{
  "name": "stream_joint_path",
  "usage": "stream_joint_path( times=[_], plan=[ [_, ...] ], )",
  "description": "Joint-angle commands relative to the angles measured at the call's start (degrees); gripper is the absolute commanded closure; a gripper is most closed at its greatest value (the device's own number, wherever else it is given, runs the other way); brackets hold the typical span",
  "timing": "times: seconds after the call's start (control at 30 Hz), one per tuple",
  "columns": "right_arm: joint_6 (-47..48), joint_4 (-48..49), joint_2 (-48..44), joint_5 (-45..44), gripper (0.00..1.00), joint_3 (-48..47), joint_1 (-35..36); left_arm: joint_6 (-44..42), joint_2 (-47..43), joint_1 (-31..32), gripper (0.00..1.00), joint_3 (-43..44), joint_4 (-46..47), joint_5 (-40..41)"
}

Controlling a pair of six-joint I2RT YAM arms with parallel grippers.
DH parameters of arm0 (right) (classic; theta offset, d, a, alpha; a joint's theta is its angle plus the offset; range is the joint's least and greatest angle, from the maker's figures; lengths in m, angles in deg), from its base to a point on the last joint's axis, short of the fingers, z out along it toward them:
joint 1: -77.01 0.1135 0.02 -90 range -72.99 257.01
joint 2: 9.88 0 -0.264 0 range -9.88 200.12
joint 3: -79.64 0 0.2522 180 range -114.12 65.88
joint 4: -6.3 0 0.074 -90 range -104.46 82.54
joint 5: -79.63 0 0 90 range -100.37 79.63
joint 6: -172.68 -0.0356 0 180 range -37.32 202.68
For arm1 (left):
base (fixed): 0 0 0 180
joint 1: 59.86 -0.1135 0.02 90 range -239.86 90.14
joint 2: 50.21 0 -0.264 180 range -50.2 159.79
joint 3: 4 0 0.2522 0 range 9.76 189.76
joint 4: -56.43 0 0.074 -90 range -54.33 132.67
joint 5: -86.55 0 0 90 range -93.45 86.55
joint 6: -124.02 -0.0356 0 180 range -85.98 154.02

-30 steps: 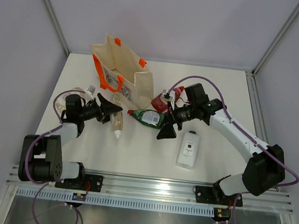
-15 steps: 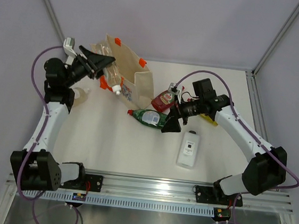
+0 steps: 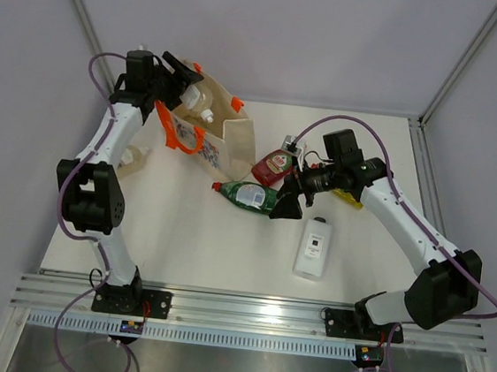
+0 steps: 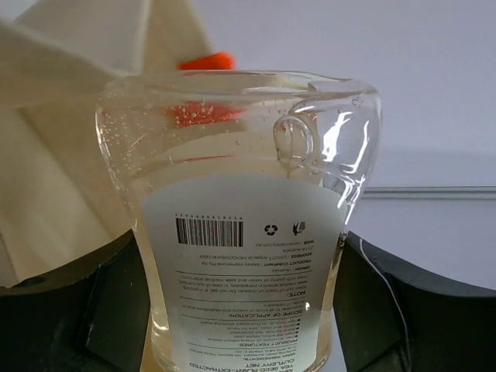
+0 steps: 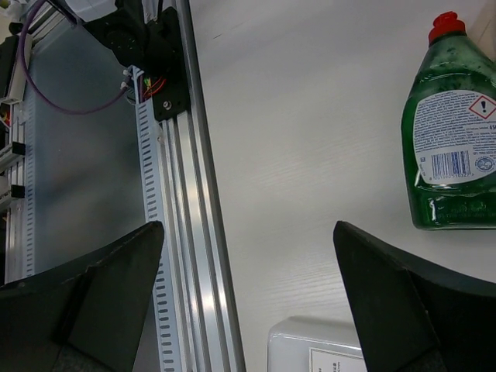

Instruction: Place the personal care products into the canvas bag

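Note:
My left gripper (image 3: pixel 185 78) is shut on the clear pale-yellow bottle (image 3: pixel 198 104) and holds it high over the mouth of the canvas bag (image 3: pixel 222 139). In the left wrist view the bottle (image 4: pixel 240 232) fills the gap between both fingers, with canvas (image 4: pixel 62 170) behind it. My right gripper (image 3: pixel 286 204) hangs open and empty over the table, beside the green bottle (image 3: pixel 250 195). In the right wrist view the green bottle (image 5: pixel 453 147) lies upper right and the flat white bottle (image 5: pixel 310 349) at the bottom. A red bottle (image 3: pixel 275 165) lies by the bag. A clear pouch (image 3: pixel 132 156) lies at the left.
A yellow bottle (image 3: pixel 350 198) lies partly hidden behind the right arm. The flat white bottle (image 3: pixel 313 248) rests in front of the right gripper. The aluminium rail (image 5: pixel 186 232) runs along the table's near edge. Grey walls close in the back and sides.
My left arm has lifted the pale-yellow bottle off the table and swung it up and back over the bag's mouth. The right gripper has shifted slightly and stays open.

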Motion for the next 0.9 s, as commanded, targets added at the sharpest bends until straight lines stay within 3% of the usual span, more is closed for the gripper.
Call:
stream_joint_path(
  times=[0.0,0.07,0.17,0.23,0.57,0.73,0.83,0.87],
  plan=[
    [2.37,0.26,-2.35,-1.76,0.0,-0.52,-0.35,-5.53,-2.21,2.1,0.53,5.77,0.28,2.22],
    [5.35,-0.97,-2.17,-2.37,0.01,-0.35,-0.35,-7.37,-2.82,2.54,0.35,4.98,-0.69,2.66],
    [10.36,-3.16,-0.95,-3.16,0.0,-0.61,-0.27,-8.61,-3.7,2.63,0.23,3.4,-1.04,1.96],
    [13.69,-5.01,0.02,-3.6,0.01,-1.22,-0.35,-9.57,-4.05,2.71,0.01,3.66,-1.57,1.34],
    [30.66,-9.16,7.05,-4.04,0.01,-4.31,-0.18,-17.65,-5.02,2.8,0.01,9.89,-9.12,0.46],
    [30.42,9.33,7.67,-15.17,0.01,0.43,1.93,-28.53,-12.02,2.72,0.01,9.64,-14.74,3.96],
    [28.46,17.9,9.69,-22.76,0.0,3.52,5.26,-32.95,-21.32,2.54,0.01,2.89,-18.27,8.18],
    [29.69,18.44,11.09,-23.11,0.0,4.39,6.84,-33.65,-24.15,2.37,0.01,-3.4,-18.44,8.63]
  ],
)
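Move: The clear bottle, held in the left hand, is bound for the canvas bag, whose middle sits some 6 cm to the right, level fore and aft, and 18 cm below; a second clear bottle is about 19 cm left, 7 cm back. From that hand the green bottle is 17 cm back, 22 cm right. From the right hand, 20 cm above them, the green bottle is 15 cm ahead, 12 left; red 29 ahead, 4 left; white 2 back, 10 right. The clear bottle is lowered about 5 cm farther into the canvas bag by the left hand, easing a little back and right; its fingers open and let go, then it rises roughly 12 cm and draws back, rolling left side up. Meanwhile the open right hand sinks and then reaches forward towards the green bottle, rolling and tipping its fingers further down, still short of it. ##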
